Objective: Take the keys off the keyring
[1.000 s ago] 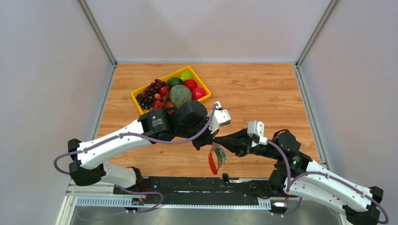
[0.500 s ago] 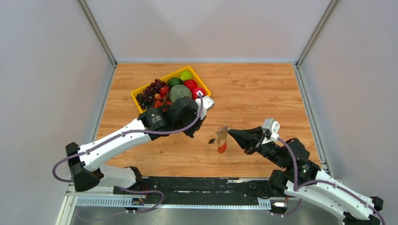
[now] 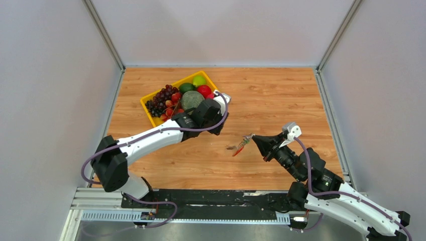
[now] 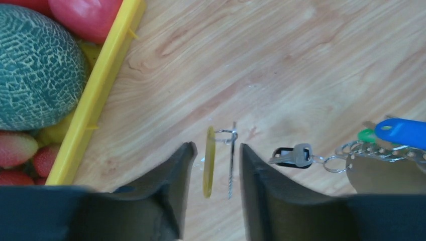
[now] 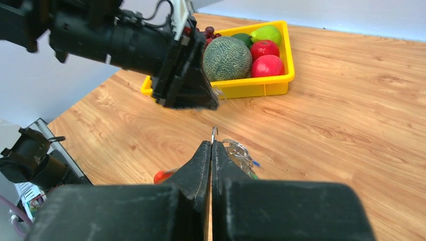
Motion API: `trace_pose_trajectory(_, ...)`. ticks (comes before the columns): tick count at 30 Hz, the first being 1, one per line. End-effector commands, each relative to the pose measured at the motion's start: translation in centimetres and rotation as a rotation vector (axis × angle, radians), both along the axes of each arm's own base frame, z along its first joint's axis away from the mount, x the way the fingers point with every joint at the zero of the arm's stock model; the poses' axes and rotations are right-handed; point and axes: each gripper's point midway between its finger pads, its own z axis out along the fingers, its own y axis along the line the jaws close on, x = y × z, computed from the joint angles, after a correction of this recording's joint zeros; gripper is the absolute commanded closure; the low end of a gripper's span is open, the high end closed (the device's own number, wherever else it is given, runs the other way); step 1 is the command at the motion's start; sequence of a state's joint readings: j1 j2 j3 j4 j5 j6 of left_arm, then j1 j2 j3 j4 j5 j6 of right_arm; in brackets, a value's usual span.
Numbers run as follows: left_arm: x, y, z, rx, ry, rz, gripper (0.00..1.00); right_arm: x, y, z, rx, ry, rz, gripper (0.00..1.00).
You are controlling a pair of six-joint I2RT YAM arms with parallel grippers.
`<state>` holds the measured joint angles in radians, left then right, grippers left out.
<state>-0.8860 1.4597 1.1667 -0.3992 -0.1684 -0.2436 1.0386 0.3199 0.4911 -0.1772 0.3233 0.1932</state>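
Observation:
My right gripper (image 3: 253, 137) is shut on a wire loop of the keyring (image 5: 214, 134). The silvery rings (image 5: 236, 149) hang beside its fingers. The red oval tag (image 3: 236, 151) hangs below and also shows in the right wrist view (image 5: 163, 175). In the left wrist view, blue (image 4: 402, 131) and green (image 4: 366, 135) keys sit on the bunch, and a black-headed key (image 4: 291, 155) trails from a small ring. My left gripper (image 4: 215, 150) is open. A yellow-headed key (image 4: 208, 161) and a bare metal key (image 4: 232, 160) on a tiny ring lie between its jaws, touching neither.
A yellow fruit tray (image 3: 149, 116) with melon, grapes, apples and strawberries stands just behind my left gripper (image 3: 219, 130); its rim shows in the left wrist view (image 4: 95, 100). Grey walls enclose the wooden table on three sides.
The grippers were together at the keyring; now they are apart. My left gripper has swung back toward the tray. My right gripper has carried the keyring right and farther from the front edge.

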Motion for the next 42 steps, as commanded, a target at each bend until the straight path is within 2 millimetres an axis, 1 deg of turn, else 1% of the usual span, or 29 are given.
trace_pose_trajectory(1, 2.8, -0.4, 0.2, -0.057, -0.055, 0.107, 0.22, 0.3, -1.0, 2.2, 0.088, 0.007, -0.054, 1.0)
trace_pose_trajectory(2, 2.9, -0.2, 0.4, -0.06, -0.065, 0.115, 0.13, 0.3, -1.0, 2.2, 0.085, 0.01, -0.056, 1.0)
trace_pose_trajectory(3, 2.8, -0.2, 1.2, -0.091, -0.089, 0.11, 0.04, 0.3, -1.1, 2.2, 0.082, 0.012, -0.057, 1.0)
trace_pose_trajectory(4, 2.5, -0.4, 1.6, -0.113, -0.099, 0.092, 0.02, 0.3, -1.1, 2.1, 0.077, 0.016, -0.06, 1.0)
trace_pose_trajectory(5, 2.2, -0.3, 2.8, -0.159, -0.129, 0.076, 0.01, 0.5, -1.1, 2.0, 0.071, 0.02, -0.069, 1.0)
trace_pose_trajectory(7, 1.1, -0.6, 4.5, -0.227, -0.153, 0.014, 0.0, 0.7, -1.2, 1.9, 0.063, 0.026, -0.08, 1.0)
trace_pose_trajectory(8, 0.2, -1.1, 5.0, -0.253, -0.151, -0.037, 0.0, 0.8, -1.2, 1.8, 0.059, 0.029, -0.086, 1.0)
trace_pose_trajectory(11, -1.9, -1.1, 6.6, -0.332, -0.173, -0.127, 0.01, 1.2, -1.0, 1.5, 0.042, 0.042, -0.103, 1.0)
trace_pose_trajectory(12, -3.0, -1.3, 7.5, -0.372, -0.179, -0.179, 0.01, 1.3, -0.9, 1.3, 0.035, 0.049, -0.111, 1.0)
trace_pose_trajectory(13, -3.5, -1.5, 7.4, -0.398, -0.191, -0.213, 0.02, 1.5, -0.8, 1.0, 0.025, 0.056, -0.118, 1.0)
trace_pose_trajectory(14, -4.5, -1.9, 9.0, -0.462, -0.225, -0.273, 0.02, 1.6, -0.6, 0.9, 0.018, 0.062, -0.118, 1.0)
trace_pose_trajectory(15, -5.3, -1.8, 7.9, -0.467, -0.214, -0.304, 0.02, 1.8, -0.5, 0.6, 0.008, 0.07, -0.122, 1.0)
trace_pose_trajectory(16, -6.3, -2.1, 9.2, -0.522, -0.244, -0.36, 0.03, 1.9, -0.3, 0.3, 0.001, 0.079, -0.126, 1.0)
trace_pose_trajectory(17, -7.1, -2.2, 8.2, -0.526, -0.227, -0.391, 0.03, 2.2, -0.2, 0.1, -0.006, 0.089, -0.138, 1.0)
trace_pose_trajectory(18, -7.5, -2.1, 8.7, -0.548, -0.248, -0.403, 0.04, 2.4, -0.2, -0.3, -0.017, 0.099, -0.15, 1.0)
trace_pose_trajectory(19, -7.7, -1.9, 7.9, -0.538, -0.241, -0.399, 0.04, 2.7, -0.1, -0.7, -0.033, 0.106, -0.163, 1.0)
trace_pose_trajectory(22, -7.6, -1.2, 6.6, -0.501, -0.213, -0.355, 0.05, 3.8, 0.0, -2.1, -0.089, 0.135, -0.226, 1.0)
trace_pose_trajectory(26, -7.2, -0.1, 5.7, -0.465, -0.187, -0.278, 0.05, 5.8, 0.8, -4.3, -0.22, 0.169, -0.279, 1.0)
trace_pose_trajectory(29, -6.8, 0.8, 5.7, -0.462, -0.18, -0.218, 0.05, 8.1, 0.9, -6.0, -0.298, 0.22, -0.351, 1.0)
trace_pose_trajectory(32, -6.7, 2.1, 5.8, -0.469, -0.171, -0.141, 0.04, 11.3, 0.5, -7.4, -0.332, 0.284, -0.402, 1.0)
trace_pose_trajectory(33, -6.5, 2.4, 5.8, -0.47, -0.171, -0.12, 0.04, 12.4, 0.3, -7.6, -0.323, 0.303, -0.41, 1.0)
trace_pose_trajectory(35, -6.4, 3.7, 5.0, -0.442, -0.144, -0.051, 0.03, 14.7, -0.2, -7.7, -0.282, 0.326, -0.437, 1.0)
trace_pose_trajectory(36, -6.3, 4.0, 5.1, -0.451, -0.127, -0.01, 0.02, 15.7, -0.5, -7.7, -0.265, 0.332, -0.45, 1.0)
trace_pose_trajectory(37, -6.0, 5.0, 4.5, -0.423, -0.115, 0.05, 0.01, 16.5, -0.7, -7.7, -0.258, 0.339, -0.46, 0.92)
trace_pose_trajectory(38, -5.8, 5.4, 4.5, -0.432, -0.098, 0.093, 0.0, 17.2, -0.7, -7.8, -0.257, 0.347, -0.47, 0.79)
trace_pose_trajectory(39, -5.6, 6.4, 4.2, -0.412, -0.095, 0.148, 0.0, 17.9, -0.8, -7.7, -0.257, 0.352, -0.484, 0.53)
trace_pose_trajectory(40, -5.2, 7.2, 4.3, -0.424, -0.091, 0.222, 0.0, 18.3, -1.0, -7.9, -0.267, 0.37, -0.501, 0.21)
trace_pose_trajectory(41, -5.3, 8.2, 4.1, -0.407, -0.079, 0.27, 0.0, 18.6, -1.6, -7.7, -0.264, 0.385, -0.545, 0.04)
trace_pose_trajectory(42, -4.8, 9.2, 4.2, -0.421, -0.075, 0.36, 0.0, 18.8, -2.0, -7.3, -0.264, 0.397, -0.577, 0.01)
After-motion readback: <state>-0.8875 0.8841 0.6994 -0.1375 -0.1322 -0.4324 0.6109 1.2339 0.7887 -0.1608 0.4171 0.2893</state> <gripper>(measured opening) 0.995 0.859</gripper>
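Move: The left hand has the freed key and its yellow tag between barely parted fingers; the open table where they go is some 13 cm below it, about 2 cm ahead and 4 cm left. From there the crate's middle is 9 cm farther out and 12 cm farther left. The right hand pinches the keyring, bound for open table about 8 cm ahead, 2 cm right and 20 cm below; the tagged key is 9 cm ahead, 7 cm left and 8 cm lower than this hand. The left hand spreads its fingers wide while dipping a couple of centimetres, letting the tagged key go, then backs off up and rearward by about 9 cm each way, sinks a little and drifts some 5 cm left. The right hand, slow at first, carries the still-pinched keyring forward about 16 cm and down 11 over the open table, its fingers tipping downward and swinging clockwise some 30 degrees, and opens wide at the very end to let the keyring go. ##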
